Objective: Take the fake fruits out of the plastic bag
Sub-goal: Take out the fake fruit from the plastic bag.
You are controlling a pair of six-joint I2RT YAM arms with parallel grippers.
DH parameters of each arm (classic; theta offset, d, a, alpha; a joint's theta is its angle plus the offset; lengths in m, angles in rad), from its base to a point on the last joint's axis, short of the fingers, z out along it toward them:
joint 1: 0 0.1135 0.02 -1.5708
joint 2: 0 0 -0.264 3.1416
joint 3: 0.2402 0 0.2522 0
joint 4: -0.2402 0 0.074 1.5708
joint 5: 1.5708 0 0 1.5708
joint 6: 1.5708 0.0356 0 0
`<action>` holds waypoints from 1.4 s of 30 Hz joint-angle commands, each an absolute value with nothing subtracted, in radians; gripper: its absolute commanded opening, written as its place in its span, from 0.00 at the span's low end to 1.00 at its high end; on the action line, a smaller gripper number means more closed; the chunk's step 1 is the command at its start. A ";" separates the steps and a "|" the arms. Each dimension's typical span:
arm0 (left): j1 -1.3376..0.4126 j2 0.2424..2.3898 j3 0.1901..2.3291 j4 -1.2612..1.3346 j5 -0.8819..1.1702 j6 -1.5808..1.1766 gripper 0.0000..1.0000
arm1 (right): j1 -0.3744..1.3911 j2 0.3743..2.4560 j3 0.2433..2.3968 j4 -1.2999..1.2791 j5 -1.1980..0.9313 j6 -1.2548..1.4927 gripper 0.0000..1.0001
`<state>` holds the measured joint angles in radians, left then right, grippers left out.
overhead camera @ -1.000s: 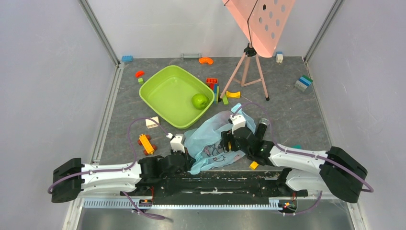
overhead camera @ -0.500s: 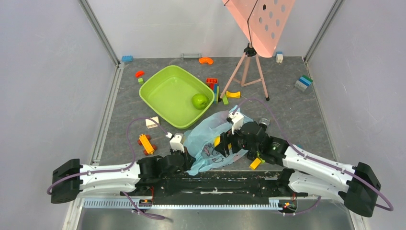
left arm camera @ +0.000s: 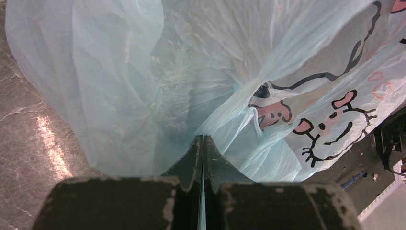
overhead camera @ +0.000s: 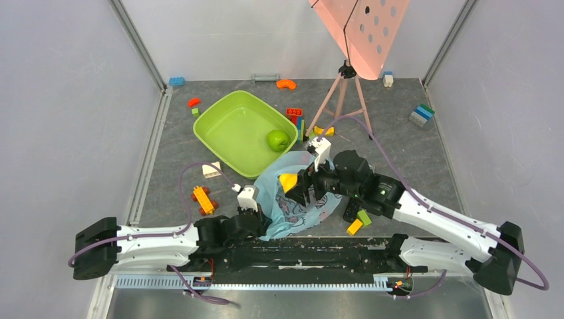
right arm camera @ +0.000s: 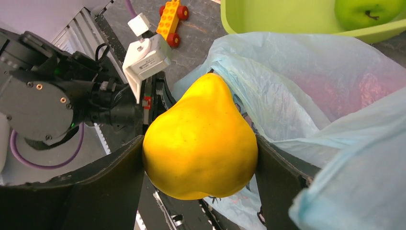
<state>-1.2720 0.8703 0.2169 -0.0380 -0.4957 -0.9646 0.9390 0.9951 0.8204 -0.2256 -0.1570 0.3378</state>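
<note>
The light-blue plastic bag (overhead camera: 296, 203) with cartoon prints lies crumpled in front of the arms. My left gripper (overhead camera: 263, 228) is shut on its near edge; in the left wrist view the fingers (left arm camera: 203, 143) pinch a fold of the bag (left arm camera: 158, 72). Above the bag's mouth, my right gripper (overhead camera: 294, 187) is shut on a yellow pointed fruit (overhead camera: 288, 181), which fills the jaws (right arm camera: 198, 143) in the right wrist view. A green apple (overhead camera: 277, 139) lies in the lime-green tub (overhead camera: 229, 126). A reddish shape (right arm camera: 366, 91) shows through the bag's film.
A tripod (overhead camera: 346, 93) carrying a pink perforated panel stands behind the bag. Toy blocks are scattered about: an orange wheeled one (overhead camera: 203, 199), a white wedge (overhead camera: 211, 170), yellow and green ones (overhead camera: 359, 221) under the right arm, several near the tub (overhead camera: 297, 118).
The right gripper has moved up and to the left out of the bag with the yellow fruit in it. The left gripper has kept its pinch on the bag's edge.
</note>
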 commanded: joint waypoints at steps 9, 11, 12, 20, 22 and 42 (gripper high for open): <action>-1.274 0.868 0.200 -0.026 -0.551 -0.987 0.02 | 0.941 1.118 0.963 -0.266 -0.196 0.260 0.64; -1.274 0.868 0.203 -0.024 -0.552 -0.983 0.02 | 0.940 1.089 0.936 -0.315 -0.171 0.251 0.65; -1.273 0.868 0.205 -0.025 -0.553 -0.981 0.02 | 0.940 1.073 0.918 -0.337 -0.161 0.251 0.65; -1.274 0.867 0.209 -0.031 -0.554 -0.979 0.02 | 0.940 0.899 0.825 -0.491 -0.137 0.257 0.65; -1.274 0.868 0.206 -0.031 -0.554 -0.983 0.02 | 0.940 0.861 0.833 -0.528 -0.141 0.256 0.66; -1.274 0.882 0.189 -0.031 -0.555 -1.009 0.02 | 0.940 0.969 1.069 -0.378 -0.166 0.251 0.68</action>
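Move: The yellow pear is already in the right fingers, above the bag. From that hand, the green basket's middle lies about 24 cm ahead, 15 cm to the left and 19 cm down. The green apple inside is some 23 cm ahead and 6 cm left, and the bag's middle is about 5 cm ahead, straight in line, 19 cm below. For the left hand, pinching the bag's left edge, the basket is roughly 28 cm ahead, 5 cm left and level. Leftward and slightly forward for about 2 cm, then right and back some 10 cm while sinking a little, the right hand swings the pear away from the basket over the bag; it finally climbs about 6 cm, easing left and forward. Its fingers keep their grip on the pear, while the left hand stays put, still pinching the bag's edge. ##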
